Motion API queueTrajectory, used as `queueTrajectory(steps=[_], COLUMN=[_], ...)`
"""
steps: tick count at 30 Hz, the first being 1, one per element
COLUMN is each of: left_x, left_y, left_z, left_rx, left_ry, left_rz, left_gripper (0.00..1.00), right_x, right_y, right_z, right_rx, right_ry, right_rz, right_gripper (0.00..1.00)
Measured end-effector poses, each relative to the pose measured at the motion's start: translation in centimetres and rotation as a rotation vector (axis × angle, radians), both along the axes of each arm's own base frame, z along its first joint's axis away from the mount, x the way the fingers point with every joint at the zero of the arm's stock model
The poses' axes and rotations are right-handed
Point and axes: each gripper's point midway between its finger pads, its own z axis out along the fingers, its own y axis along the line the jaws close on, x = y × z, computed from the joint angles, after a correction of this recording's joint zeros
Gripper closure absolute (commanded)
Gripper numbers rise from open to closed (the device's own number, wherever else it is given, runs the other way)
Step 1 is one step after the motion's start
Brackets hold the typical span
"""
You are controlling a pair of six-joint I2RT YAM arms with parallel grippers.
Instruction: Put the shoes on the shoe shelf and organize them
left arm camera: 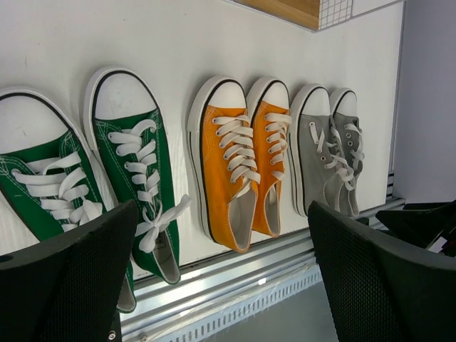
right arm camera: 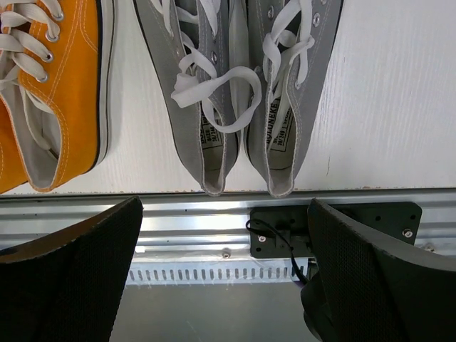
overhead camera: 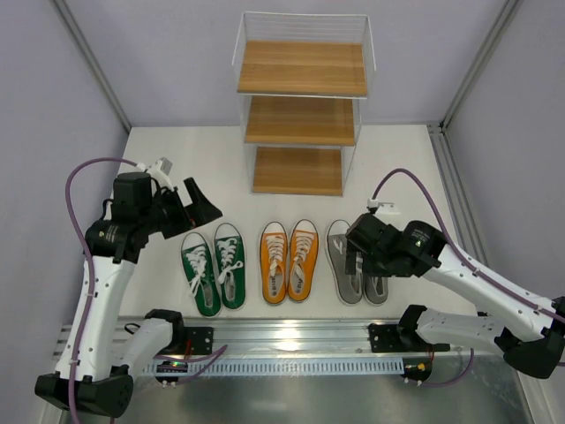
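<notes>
Three pairs of shoes lie in a row on the white table, toes toward the shoe shelf [overhead camera: 302, 119]: green [overhead camera: 214, 269], orange [overhead camera: 289, 262] and grey [overhead camera: 338, 256]. The shelf stands at the back centre, and none of its three wooden boards carries anything. My left gripper [overhead camera: 198, 210] hovers open just left of and behind the green pair [left arm camera: 135, 171], holding nothing. The left wrist view looks across the orange [left arm camera: 239, 171] and grey [left arm camera: 328, 157] pairs. My right gripper [overhead camera: 365, 265] hangs open over the heels of the grey pair [right arm camera: 235, 85], partly hiding it from above.
An aluminium rail [overhead camera: 291, 336] with the arm bases runs along the near edge, right behind the shoe heels. A black mounting plate [right arm camera: 335, 228] sits on it. Purple cables [overhead camera: 415, 181] loop from both arms. Frame posts [overhead camera: 472, 66] and walls close in both sides.
</notes>
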Motion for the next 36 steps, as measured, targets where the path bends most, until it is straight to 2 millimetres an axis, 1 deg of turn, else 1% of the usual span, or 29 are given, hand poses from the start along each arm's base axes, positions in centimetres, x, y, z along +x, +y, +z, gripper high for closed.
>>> queueTrajectory(steps=[4, 8, 16, 18, 22, 27, 29, 32, 34, 35, 36], left_x=[0.0, -0.1, -0.4, -0.5, -0.5, -0.4, -0.5, -0.9, -1.8, -2.7, -3.3], left_y=[0.0, 0.0, 0.0, 0.0, -0.1, -0.2, -0.4, -1.8, -4.2, -6.1, -7.6], left_z=[-0.3, -1.2, -2.5, -2.6, -2.5, -2.4, -2.1, -1.7, -2.0, -2.0, -2.3], left_rx=[0.001, 0.003, 0.002, -0.001, -0.007, -0.012, -0.020, -0.027, 0.008, 0.033, 0.058], left_ry=[0.006, 0.029, 0.064, 0.067, 0.069, 0.062, 0.049, 0.027, 0.034, 0.030, 0.031], left_rz=[0.000, -0.001, 0.002, 0.004, 0.005, 0.003, -0.007, -0.062, -0.152, -0.226, -0.276], left_gripper=[0.00, 0.00, 0.00, 0.00, 0.00, 0.00, 0.00, 0.00, 0.00, 0.00, 0.00], right_x=[-0.1, -0.5, -1.8, -2.0, -2.1, -1.3, -0.9, 0.0, 0.6, 0.9, 1.2], right_y=[0.0, -0.7, -4.6, -5.1, -5.3, -4.5, -4.2, -3.6, -3.2, -3.0, -2.8], right_z=[-0.6, -2.3, -6.2, -6.8, -7.1, -6.8, -6.2, -4.9, -4.0, -3.6, -3.2], right_rx=[-0.005, -0.034, -0.057, -0.056, -0.034, 0.010, 0.032, 0.070, 0.088, 0.093, 0.095], right_ry=[0.006, 0.025, 0.077, 0.084, 0.074, 0.039, 0.014, -0.036, -0.063, -0.076, -0.085], right_rz=[0.006, -0.004, -0.153, -0.173, -0.186, -0.185, -0.176, -0.159, -0.149, -0.145, -0.142], right_gripper=[0.03, 0.03, 0.02, 0.02, 0.01, 0.00, 0.00, 0.00, 0.00, 0.00, 0.00])
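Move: The left orange shoe lies about 14 cm to the right of my left hand, level with it and some 22 cm below. The right orange shoe is 23 cm to the right, and the right green shoe is almost underneath, about 2 cm back. From my right hand, the right gray shoe's middle is roughly 8 cm ahead, 6 cm right and 13 cm down. The left gray shoe is about 9 cm ahead, 4 cm left. I dip my open right hand about 7 cm while sliding some 5 cm right behind the gray shoes, turning it roughly 10 degrees clockwise, then lift it back up, forward and a little left. My left hand, also wide open, sinks slightly and waits, then swings about 8 cm right and some 3 cm back, away from the green shoes towards the left orange one, turning clockwise. ##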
